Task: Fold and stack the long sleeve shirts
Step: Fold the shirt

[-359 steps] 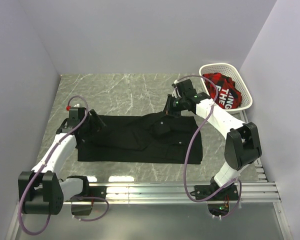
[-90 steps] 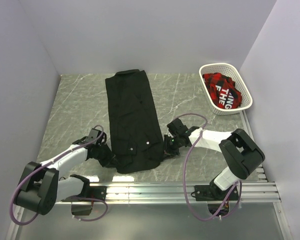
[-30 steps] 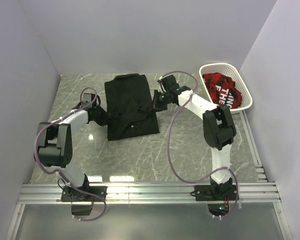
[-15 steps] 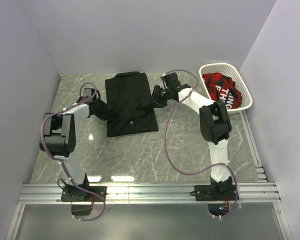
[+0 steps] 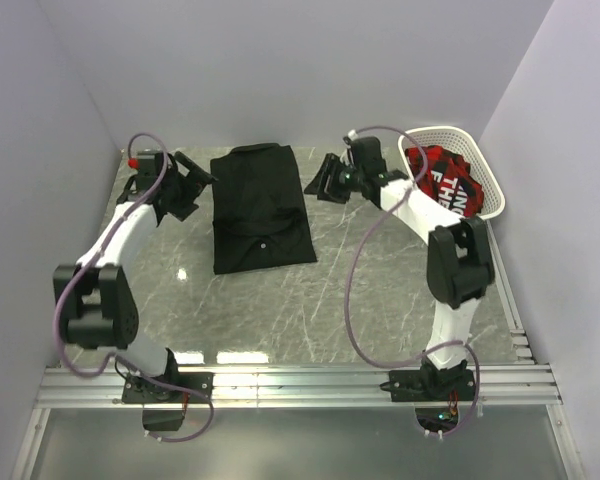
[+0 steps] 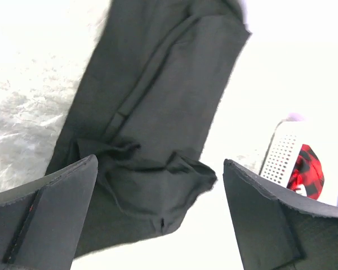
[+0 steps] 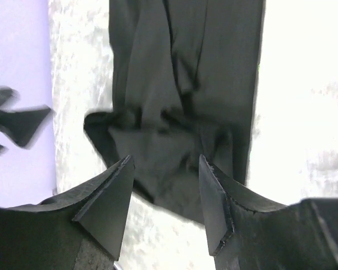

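A black long sleeve shirt [image 5: 261, 208] lies folded into a narrow rectangle on the marble table, collar end toward the back wall. It also fills the left wrist view [image 6: 158, 112] and the right wrist view [image 7: 186, 84]. My left gripper [image 5: 192, 183] hovers just left of the shirt, jaws wide open and empty [image 6: 160, 225]. To the right of the shirt, near its top corner, my right gripper [image 5: 323, 179] is open with nothing between its fingers [image 7: 166, 208]. Neither gripper touches the fabric.
A white basket [image 5: 477, 212] at the back right holds a red and black garment [image 5: 442, 180]. Walls close in the table on the left, back and right. A metal rail [image 5: 300, 385] runs along the near edge by the arm bases.
Both grippers have opened and let go of the shirt. The left arm has moved up and toward the back wall and the right arm toward the back wall, away from the fabric. The shirt lies still.
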Available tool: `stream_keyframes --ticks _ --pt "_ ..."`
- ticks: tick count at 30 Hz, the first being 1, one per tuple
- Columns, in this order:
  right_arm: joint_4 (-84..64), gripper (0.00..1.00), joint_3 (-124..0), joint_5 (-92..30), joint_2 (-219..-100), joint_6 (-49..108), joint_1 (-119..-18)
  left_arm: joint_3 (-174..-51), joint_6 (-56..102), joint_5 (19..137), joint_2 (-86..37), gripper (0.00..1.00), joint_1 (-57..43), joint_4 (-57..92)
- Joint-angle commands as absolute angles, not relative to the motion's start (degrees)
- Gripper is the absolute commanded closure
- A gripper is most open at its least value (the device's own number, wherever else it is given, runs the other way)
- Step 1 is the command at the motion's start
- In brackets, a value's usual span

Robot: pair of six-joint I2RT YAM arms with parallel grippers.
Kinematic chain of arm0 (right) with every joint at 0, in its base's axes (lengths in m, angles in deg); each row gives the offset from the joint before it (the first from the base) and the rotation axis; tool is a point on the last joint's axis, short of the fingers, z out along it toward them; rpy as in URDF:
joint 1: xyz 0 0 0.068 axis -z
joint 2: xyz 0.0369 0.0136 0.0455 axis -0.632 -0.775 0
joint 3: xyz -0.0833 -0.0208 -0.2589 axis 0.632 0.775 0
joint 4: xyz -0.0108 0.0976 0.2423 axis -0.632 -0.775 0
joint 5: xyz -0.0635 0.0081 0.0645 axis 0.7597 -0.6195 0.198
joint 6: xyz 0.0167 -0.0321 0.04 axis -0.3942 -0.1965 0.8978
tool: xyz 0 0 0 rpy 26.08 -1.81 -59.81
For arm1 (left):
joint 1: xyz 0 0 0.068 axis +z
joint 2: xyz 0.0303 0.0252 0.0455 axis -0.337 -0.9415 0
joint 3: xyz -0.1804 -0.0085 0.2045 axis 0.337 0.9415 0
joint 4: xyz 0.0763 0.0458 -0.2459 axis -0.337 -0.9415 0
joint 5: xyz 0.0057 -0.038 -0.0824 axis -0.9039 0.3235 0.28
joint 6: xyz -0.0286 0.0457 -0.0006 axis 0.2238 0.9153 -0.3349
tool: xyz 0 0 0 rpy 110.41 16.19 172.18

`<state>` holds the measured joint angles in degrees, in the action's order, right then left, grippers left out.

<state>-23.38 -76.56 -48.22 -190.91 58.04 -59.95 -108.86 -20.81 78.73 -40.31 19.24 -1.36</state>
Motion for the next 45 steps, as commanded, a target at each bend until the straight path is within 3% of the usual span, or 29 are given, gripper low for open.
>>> stream_keyframes --ticks 1,14,22,33,45 --pt "-14.61 0.43 -64.33 -49.32 -184.25 61.61 -60.29 -108.2 -15.78 75.3 -32.65 0.01 19.17 -4.18" --pt "7.37 0.43 -46.88 -53.2 -185.73 77.79 -65.65 -91.5 -2.95 65.72 -13.92 0.01 19.25 -5.07" --pt "12.12 0.43 -45.91 -52.93 -190.21 82.71 -67.14 -90.16 -2.68 66.07 -15.14 0.01 19.25 -4.1" --pt "8.26 0.43 -45.47 -50.39 -187.75 82.02 -67.76 -89.9 -2.85 67.03 -15.32 0.01 19.25 -4.1" --pt "13.27 0.43 -53.01 -52.14 -193.99 86.41 -68.73 -89.64 -3.29 67.65 -15.23 0.01 19.34 -3.75"
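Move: The loose sleeve fold on the folded shirt's right edge, which my right hand goes for, lies about 7 cm to that hand's left, 5 cm back and some 13 cm below. The shirt's middle is roughly 15 cm left and 2 cm back; its near right corner is some 16 cm back and 2 cm left. From my left hand the sleeve fold is about 23 cm right, 3 cm back and 13 cm below. I bring my right hand back and down towards the sleeve fold, about 9 cm each way, tipping the partly open fingers some 15 degrees further down, then slide it leftward low by the shirt's edge. Meanwhile my empty left hand rises briefly, retreats about 10 cm back and a little left, sinks to its starting height with its left side rolled up, and waits wide open. ##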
